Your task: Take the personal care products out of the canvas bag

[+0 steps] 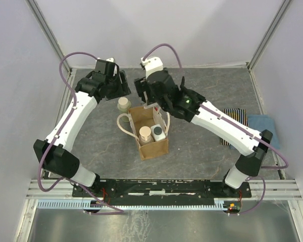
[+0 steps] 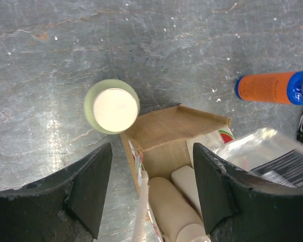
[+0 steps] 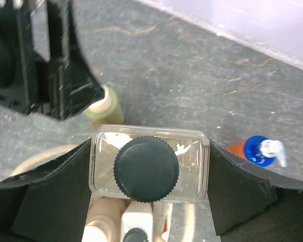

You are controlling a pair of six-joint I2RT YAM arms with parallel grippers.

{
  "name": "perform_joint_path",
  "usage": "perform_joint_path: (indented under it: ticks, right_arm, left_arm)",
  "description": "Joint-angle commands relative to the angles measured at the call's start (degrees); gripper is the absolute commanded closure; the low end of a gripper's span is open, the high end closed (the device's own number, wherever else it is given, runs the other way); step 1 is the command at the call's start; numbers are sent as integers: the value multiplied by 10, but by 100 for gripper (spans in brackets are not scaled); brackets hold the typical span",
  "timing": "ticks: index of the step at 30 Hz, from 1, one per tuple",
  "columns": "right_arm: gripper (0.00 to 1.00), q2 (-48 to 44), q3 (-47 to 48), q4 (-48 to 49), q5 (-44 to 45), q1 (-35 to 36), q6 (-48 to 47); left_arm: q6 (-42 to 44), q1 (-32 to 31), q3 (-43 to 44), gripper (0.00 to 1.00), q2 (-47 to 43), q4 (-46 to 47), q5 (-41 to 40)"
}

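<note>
The canvas bag stands open mid-table, with a beige bottle and a white dark-capped bottle upright inside. My right gripper is shut on a clear rectangular bottle with a dark ribbed cap, held above the bag's far end. A pale green bottle with a cream lid stands on the table just left of the bag's far corner. My left gripper hovers open over that far edge, with nothing between its fingers. The beige bottle shows below it inside the bag.
An orange bottle with a blue cap stands on the table beyond the bag, also seen as the orange bottle beside my right finger. A striped folded cloth and a blue folded cloth lie at the right edge. One cream handle loops out on the bag's left.
</note>
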Motion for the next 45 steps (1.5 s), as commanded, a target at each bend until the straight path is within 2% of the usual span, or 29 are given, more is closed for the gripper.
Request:
perform_joint_path:
  ticks: [1, 6, 14, 21, 31, 40, 45]
  right_arm:
    - [37, -66, 50, 80, 54, -42, -33]
    - [37, -79, 51, 87, 44, -86, -32]
    - [37, -58, 50, 66, 25, -134, -28]
    - [35, -72, -36, 75, 11, -158, 5]
    - [34, -94, -217, 127, 1, -171, 54]
    - [34, -98, -294, 154, 4, -177, 78]
    - [33, -112, -332, 164, 19, -177, 84]
  left_arm:
    - [-18, -24, -2, 29, -36, 46, 20]
    - [-19, -64, -6, 29, -36, 69, 27]
    - [1, -132, 15, 30, 25, 66, 66]
    - [6, -157, 0, 31, 53, 58, 71]
    - [13, -191, -24, 32, 50, 45, 79]
    - [12, -213, -64, 32, 53, 43, 104]
    - [-5, -214, -58, 32, 56, 10, 92]
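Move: The right hand, holding the clear bottle over the bag, has its set-down spot on open table about 4 cm ahead, 14 cm to its right and some 31 cm below. From it the orange pump bottle is about 12 cm ahead and 17 cm right; the bag's middle is 4 cm back, 1 cm left. The white bottle in the bag lies some 13 cm back, 14 cm right and 17 cm below the empty left hand; the cream-lidded bottle beside it is 5 cm to its left. Keep hold of the clear bottle and swing the right gripper about 14 cm right, rising a little and reaching forward, then lower it some 20 cm beside the bag, tipping the fingers down. Meanwhile carry the open left gripper right and back over the bag, turning clockwise, then sink it towards the white bottle. ##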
